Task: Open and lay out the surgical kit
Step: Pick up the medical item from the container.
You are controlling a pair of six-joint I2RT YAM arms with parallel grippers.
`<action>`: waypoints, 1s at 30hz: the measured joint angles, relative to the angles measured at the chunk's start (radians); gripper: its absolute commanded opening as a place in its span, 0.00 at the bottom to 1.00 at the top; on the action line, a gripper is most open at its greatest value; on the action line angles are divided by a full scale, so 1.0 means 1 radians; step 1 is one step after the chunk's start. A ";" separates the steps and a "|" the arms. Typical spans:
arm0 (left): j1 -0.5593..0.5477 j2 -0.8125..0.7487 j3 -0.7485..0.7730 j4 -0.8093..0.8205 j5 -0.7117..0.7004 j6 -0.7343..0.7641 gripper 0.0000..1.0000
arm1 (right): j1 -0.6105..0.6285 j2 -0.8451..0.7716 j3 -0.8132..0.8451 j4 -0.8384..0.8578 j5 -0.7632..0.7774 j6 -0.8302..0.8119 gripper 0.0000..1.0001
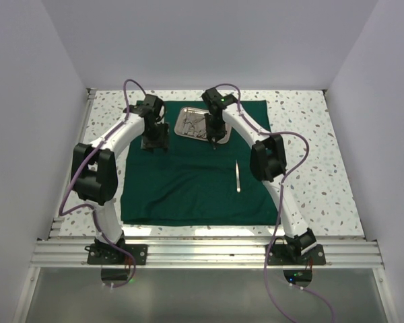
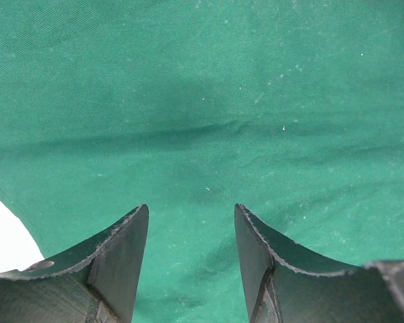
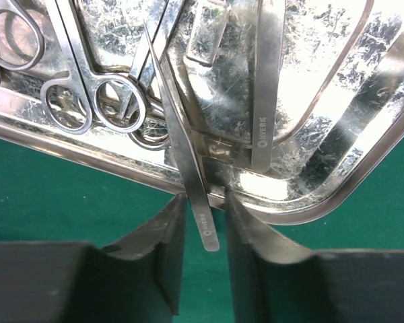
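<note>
The dark green cloth (image 1: 188, 182) lies spread flat on the table. Near its far edge sits the shiny steel tray (image 1: 182, 132), holding scissors (image 3: 118, 104) and a broad pair of tweezers (image 3: 266, 101). A slim pair of tweezers (image 3: 188, 168) leans over the tray rim (image 3: 87, 158), its end hanging out above the cloth. My right gripper (image 3: 205, 202) straddles that end with narrow jaws, a gap still showing on the right side. Another slim instrument (image 1: 238, 176) lies alone on the cloth to the right. My left gripper (image 2: 191, 215) hovers open over bare cloth (image 2: 202, 101), left of the tray.
The cloth sits on a speckled white tabletop (image 1: 310, 134) enclosed by white walls. An aluminium rail (image 1: 202, 252) runs along the near edge with both arm bases on it. The cloth's left edge (image 2: 7, 202) shows in the left wrist view.
</note>
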 measured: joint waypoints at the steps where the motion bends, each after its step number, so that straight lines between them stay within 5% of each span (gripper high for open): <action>1: 0.000 0.000 0.000 0.000 0.000 0.000 0.57 | -0.001 0.000 0.000 0.000 -0.002 0.000 0.28; 8: 0.004 0.005 0.000 0.000 0.000 0.000 0.57 | -0.005 0.000 -0.005 0.001 -0.007 -0.002 0.00; 24: 0.006 0.011 0.000 0.000 -0.002 0.000 0.56 | -0.016 -0.016 0.004 -0.006 0.001 -0.002 0.00; 30: 0.006 0.011 0.000 0.000 -0.002 0.000 0.56 | -0.027 -0.162 -0.173 0.016 0.001 -0.001 0.00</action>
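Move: My right hand already straddles the handle end of the tweezers, which lean over the tray's near rim at its right end; their middle lies about 4 cm ahead and 1 cm left, level with my fingertips. The scissors lie some 7 cm ahead and 7 left, the second tweezers about 7 ahead and 3 right, and the scalpel on the drape roughly 12 back and 8 right. From my left hand, the tweezers are about 19 cm right, 6 ahead and 5 below. I shut my right fingers from about a third open to nearly closed, pinching the tweezers close to their handle end. I barely move at first, easing slightly up and forward, then rise quickly, about 3 cm in all, swinging some 2 cm right and a little back, away from the tray's middle, keeping my grip with the wrist almost unturned. ##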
